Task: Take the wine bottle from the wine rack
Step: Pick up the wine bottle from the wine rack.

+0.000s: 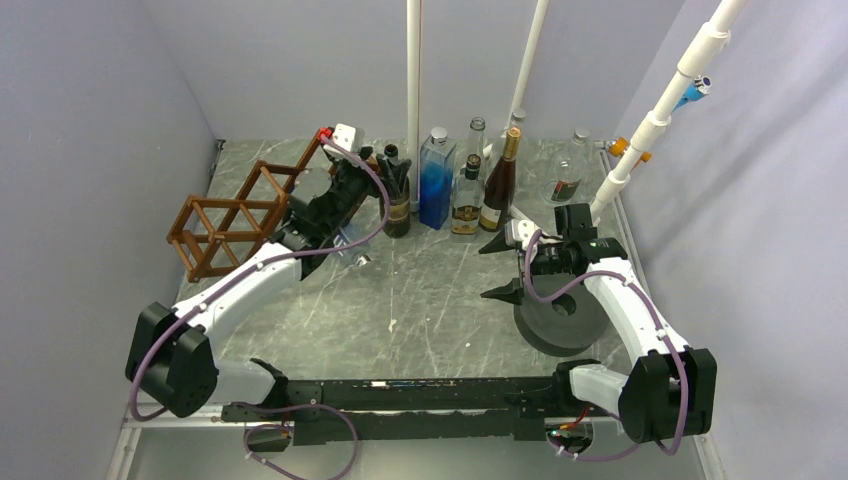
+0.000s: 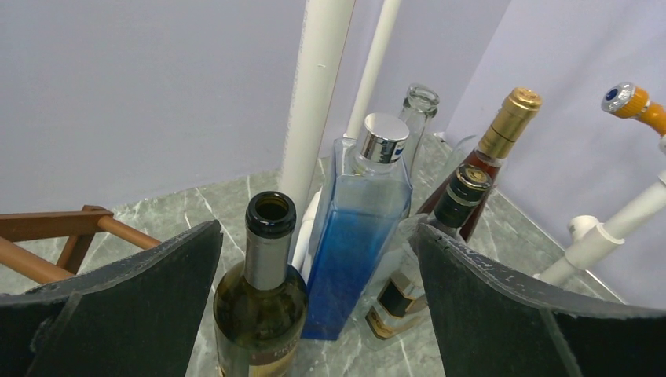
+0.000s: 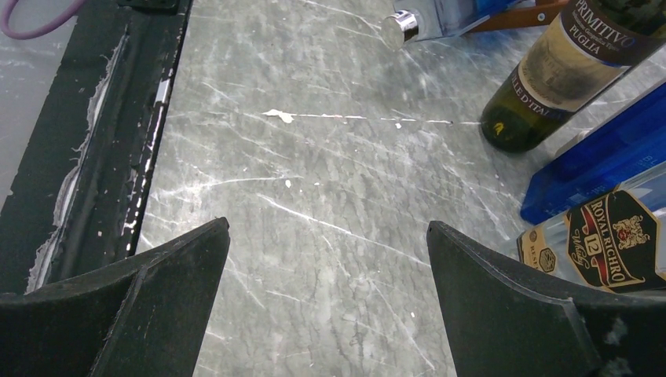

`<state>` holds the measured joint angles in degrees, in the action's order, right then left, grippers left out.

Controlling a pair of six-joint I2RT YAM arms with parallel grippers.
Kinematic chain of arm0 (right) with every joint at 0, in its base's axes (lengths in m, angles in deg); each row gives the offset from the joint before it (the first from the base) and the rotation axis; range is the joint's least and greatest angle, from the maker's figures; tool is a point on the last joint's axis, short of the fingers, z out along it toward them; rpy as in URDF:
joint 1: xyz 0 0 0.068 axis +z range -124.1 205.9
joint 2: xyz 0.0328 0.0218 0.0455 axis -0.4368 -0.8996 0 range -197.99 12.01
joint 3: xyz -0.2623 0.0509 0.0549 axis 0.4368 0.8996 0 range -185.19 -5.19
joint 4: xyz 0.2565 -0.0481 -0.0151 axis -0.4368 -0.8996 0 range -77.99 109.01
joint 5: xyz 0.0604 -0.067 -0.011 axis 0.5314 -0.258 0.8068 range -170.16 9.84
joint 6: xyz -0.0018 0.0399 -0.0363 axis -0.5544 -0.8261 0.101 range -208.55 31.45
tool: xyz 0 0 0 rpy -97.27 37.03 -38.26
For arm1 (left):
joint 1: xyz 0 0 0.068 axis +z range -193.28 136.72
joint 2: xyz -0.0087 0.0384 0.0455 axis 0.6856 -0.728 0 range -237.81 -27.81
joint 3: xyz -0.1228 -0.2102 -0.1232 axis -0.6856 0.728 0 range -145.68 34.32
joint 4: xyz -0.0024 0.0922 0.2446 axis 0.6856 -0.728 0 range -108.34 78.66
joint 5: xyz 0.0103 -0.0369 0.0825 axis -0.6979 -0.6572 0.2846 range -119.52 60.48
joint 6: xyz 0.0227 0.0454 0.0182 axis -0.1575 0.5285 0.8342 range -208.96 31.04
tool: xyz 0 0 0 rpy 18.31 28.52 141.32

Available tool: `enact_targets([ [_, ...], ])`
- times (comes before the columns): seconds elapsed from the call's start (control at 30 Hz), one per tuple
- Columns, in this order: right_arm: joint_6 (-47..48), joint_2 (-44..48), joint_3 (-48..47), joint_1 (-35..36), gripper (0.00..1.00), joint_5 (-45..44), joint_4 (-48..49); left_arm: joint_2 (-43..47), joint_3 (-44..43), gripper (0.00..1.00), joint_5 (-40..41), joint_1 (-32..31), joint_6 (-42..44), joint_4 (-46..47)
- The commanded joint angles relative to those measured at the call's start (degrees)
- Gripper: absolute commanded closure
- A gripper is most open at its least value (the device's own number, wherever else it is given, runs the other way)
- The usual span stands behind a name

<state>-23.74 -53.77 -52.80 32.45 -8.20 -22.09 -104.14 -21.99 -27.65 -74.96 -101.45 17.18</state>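
Observation:
The brown wooden wine rack [image 1: 235,215] stands at the left of the table, and its visible cells hold nothing. One corner of the wine rack [image 2: 55,236] shows in the left wrist view. The dark green wine bottle [image 1: 398,212] stands upright on the table right of the rack, its mouth uncorked. My left gripper [image 1: 385,192] is open with the wine bottle [image 2: 263,290] between its fingers, close to the left finger [image 2: 118,306] with a thin gap showing. My right gripper [image 1: 505,268] hangs open over bare table, and the wine bottle's base [image 3: 550,71] is off to one side.
A blue square bottle [image 1: 436,180], a flat labelled bottle [image 1: 467,195] and a gold-capped brown bottle [image 1: 497,185] stand right of the wine bottle. A clear bottle [image 1: 355,255] lies under the left arm. White pipes [image 1: 413,90] rise behind. A grey disc [image 1: 560,320] sits under the right arm.

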Motion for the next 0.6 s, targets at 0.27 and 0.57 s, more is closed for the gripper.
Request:
enact_targets([
  [0.27,1.7,0.5,-0.5,-0.6,0.01,0.9,-0.6,10.6,-0.4,0.00,-2.7,0.3,-5.5,-10.5],
  [0.57,1.8,0.5,-0.5,-0.9,0.01,0.6,-0.6,17.2,3.0,0.01,-3.6,0.3,-10.5,-14.9],
])
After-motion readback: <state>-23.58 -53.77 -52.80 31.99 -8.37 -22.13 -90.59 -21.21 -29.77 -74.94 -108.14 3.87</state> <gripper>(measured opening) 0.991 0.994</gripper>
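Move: The wine bottle still lying in the rack, cap end towards the robot's near right, has its middle about 4 cm ahead of the left hand, 14 cm left and 28 below. The green bottle, already freed, stands upright some 6 cm straight ahead, its middle 16 cm down; the square blue bottle stands 3 cm beyond it and 9 cm to its right. From the right hand, the racked bottle lies about 22 cm ahead, 33 left and 12 lower. The green bottle, already out of the grip, is left standing as the left hand backs away from it about 5 to 6 cm with the fingers kept wide open. The hand climbs some 3 cm as it goes and drifts a little left, the wrist tipping only slightly, touching nothing that can be seen. ##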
